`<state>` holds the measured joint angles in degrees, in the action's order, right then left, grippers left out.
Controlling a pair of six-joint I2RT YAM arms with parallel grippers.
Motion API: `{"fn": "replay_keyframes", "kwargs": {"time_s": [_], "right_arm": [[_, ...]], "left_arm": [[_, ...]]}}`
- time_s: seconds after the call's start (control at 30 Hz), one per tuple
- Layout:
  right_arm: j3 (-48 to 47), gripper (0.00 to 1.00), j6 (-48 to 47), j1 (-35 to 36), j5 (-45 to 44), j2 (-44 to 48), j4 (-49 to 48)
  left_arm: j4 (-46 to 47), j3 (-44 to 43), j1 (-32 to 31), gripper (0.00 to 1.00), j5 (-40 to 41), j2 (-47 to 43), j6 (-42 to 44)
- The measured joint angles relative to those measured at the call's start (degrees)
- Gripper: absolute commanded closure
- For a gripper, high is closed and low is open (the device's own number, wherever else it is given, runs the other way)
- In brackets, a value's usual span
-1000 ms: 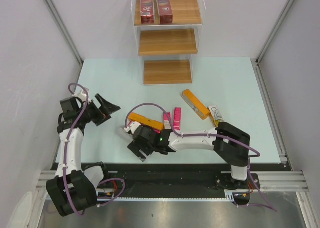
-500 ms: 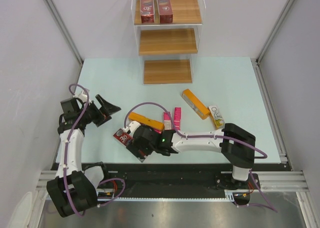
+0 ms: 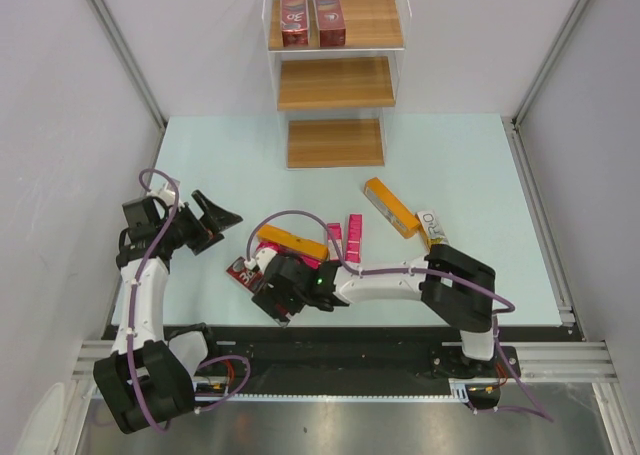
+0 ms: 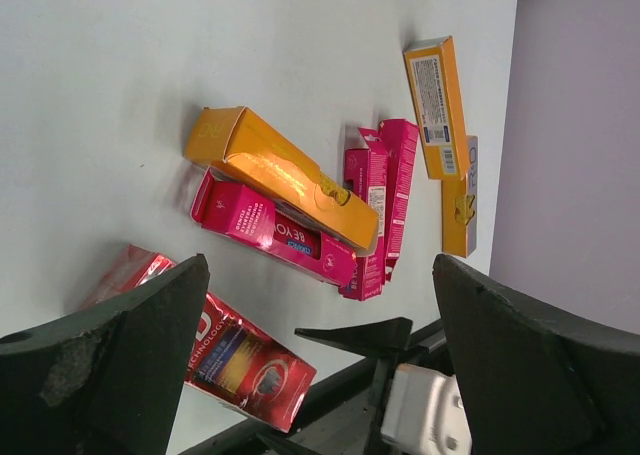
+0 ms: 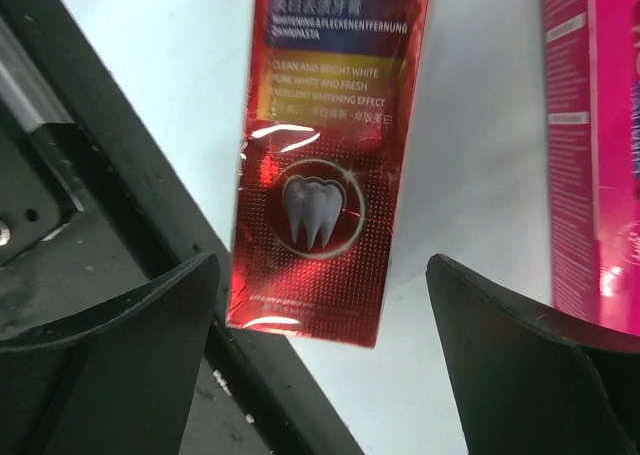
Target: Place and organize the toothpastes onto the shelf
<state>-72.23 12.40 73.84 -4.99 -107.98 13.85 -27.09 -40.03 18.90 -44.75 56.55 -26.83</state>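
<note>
Two dark red toothpastes [image 3: 293, 12] [image 3: 328, 12] lie on the top board of the shelf [image 3: 336, 83]. On the table lie orange cartons [image 3: 291, 242] [image 3: 392, 207] [image 3: 432, 230] and slim pink ones [image 3: 353, 237]. A dark red carton [image 3: 243, 272] [image 5: 320, 145] [image 4: 235, 360] lies near the front edge. My right gripper [image 3: 275, 290] [image 5: 320, 365] hovers open over its near end, its fingers on either side and apart from it. My left gripper [image 3: 215, 220] [image 4: 320, 375] is open and empty at the left, facing the pile.
The black front rail [image 5: 100, 225] runs just beside the dark red carton's end. A pink carton [image 4: 275, 230] lies under the orange one [image 4: 280, 175]. The shelf's middle and lower boards [image 3: 336, 142] carry nothing. Grey walls close in both sides.
My right gripper has shifted slightly toward the front edge, and the dark red carton now shows beside it. The left arm has not moved.
</note>
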Motion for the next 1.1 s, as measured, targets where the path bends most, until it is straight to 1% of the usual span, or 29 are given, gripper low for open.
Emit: {"fn": "replay_keyframes", "kwargs": {"time_s": [0.13,0.17,0.23,0.27,0.3,0.4,0.53,0.6,0.77,0.87,1.0,1.1], "right_arm": [[0.0,0.14,0.24,-0.24,0.5,-2.36,-0.52],[0.0,0.2,0.42,-0.33,0.57,-2.8,-0.57],[-0.02,0.26,0.79,-0.5,0.92,-3.5,-0.85],[-0.04,0.36,0.72,-0.59,0.94,-3.69,-1.07],[-0.07,0.4,0.96,-0.7,1.07,-3.78,-1.4],[-0.2,0.45,1.66,-1.27,1.6,-3.93,-1.7],[-0.33,0.47,2.51,-1.97,2.21,-3.93,-1.77],[-0.35,0.5,2.58,-2.25,2.32,-3.91,-1.79],[-0.33,0.51,3.41,-4.15,0.92,-2.58,0.39],[-0.28,0.52,4.09,-6.4,-0.76,0.11,2.64],[-0.26,0.52,4.52,-8.87,-4.59,6.21,5.25],[-0.26,0.52,4.52,-9.97,-8.13,11.69,6.4]], "left_arm": [[0.0,0.0,0.0,0.0,-0.02,0.0,0.02],[0.0,0.0,0.0,0.0,0.0,0.0,0.04],[-0.02,0.0,0.0,0.0,-0.02,0.0,0.17],[-0.02,0.0,0.0,0.0,-0.02,0.0,0.26],[-0.02,0.0,0.0,0.0,-0.02,0.0,0.35],[-0.02,0.0,0.0,0.0,-0.04,0.0,0.35],[0.0,0.0,0.0,0.0,-0.39,0.0,0.33],[0.0,0.0,0.0,0.0,-0.55,0.0,0.31],[0.44,-0.02,0.0,0.0,-1.4,-0.24,-0.35],[2.56,-0.02,-0.59,0.0,-2.45,-1.2,-1.99],[6.67,-0.02,-5.29,0.01,-2.36,-2.03,-5.42],[11.69,-0.02,-12.24,0.0,-1.86,-1.77,-9.46]]}}
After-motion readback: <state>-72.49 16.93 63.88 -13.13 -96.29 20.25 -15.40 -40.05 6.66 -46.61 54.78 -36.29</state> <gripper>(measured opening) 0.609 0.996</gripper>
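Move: The red toothpaste lies lengthwise between the right hand's open fingers, its middle about 3 cm ahead, 5 cm to the left and 3 cm below, with the near end by the fingertips. The flat pink box is some 8 cm ahead and level sideways, the orange box about 12 cm ahead and 1 cm right, both about 3 cm below. From the left hand the red toothpaste lies roughly 10 cm back, 8 cm right and 15 cm below. The right hand sinks the last 2.5 cm over the near end of the red toothpaste, shuts its fingers across the box's two long sides and holds briefly, then carries it forward about 8 cm and to the right some 6 cm while lifting it faster and faster by about 10 cm, turning some 20 degrees clockwise over the pink and orange boxes. Late on, the left hand, fingers still wide open, swings about 6 cm right and 4 cm up towards the rising free end, its fingertips tipping up slightly and turning about 10 degrees clockwise, without visibly touching the box. ##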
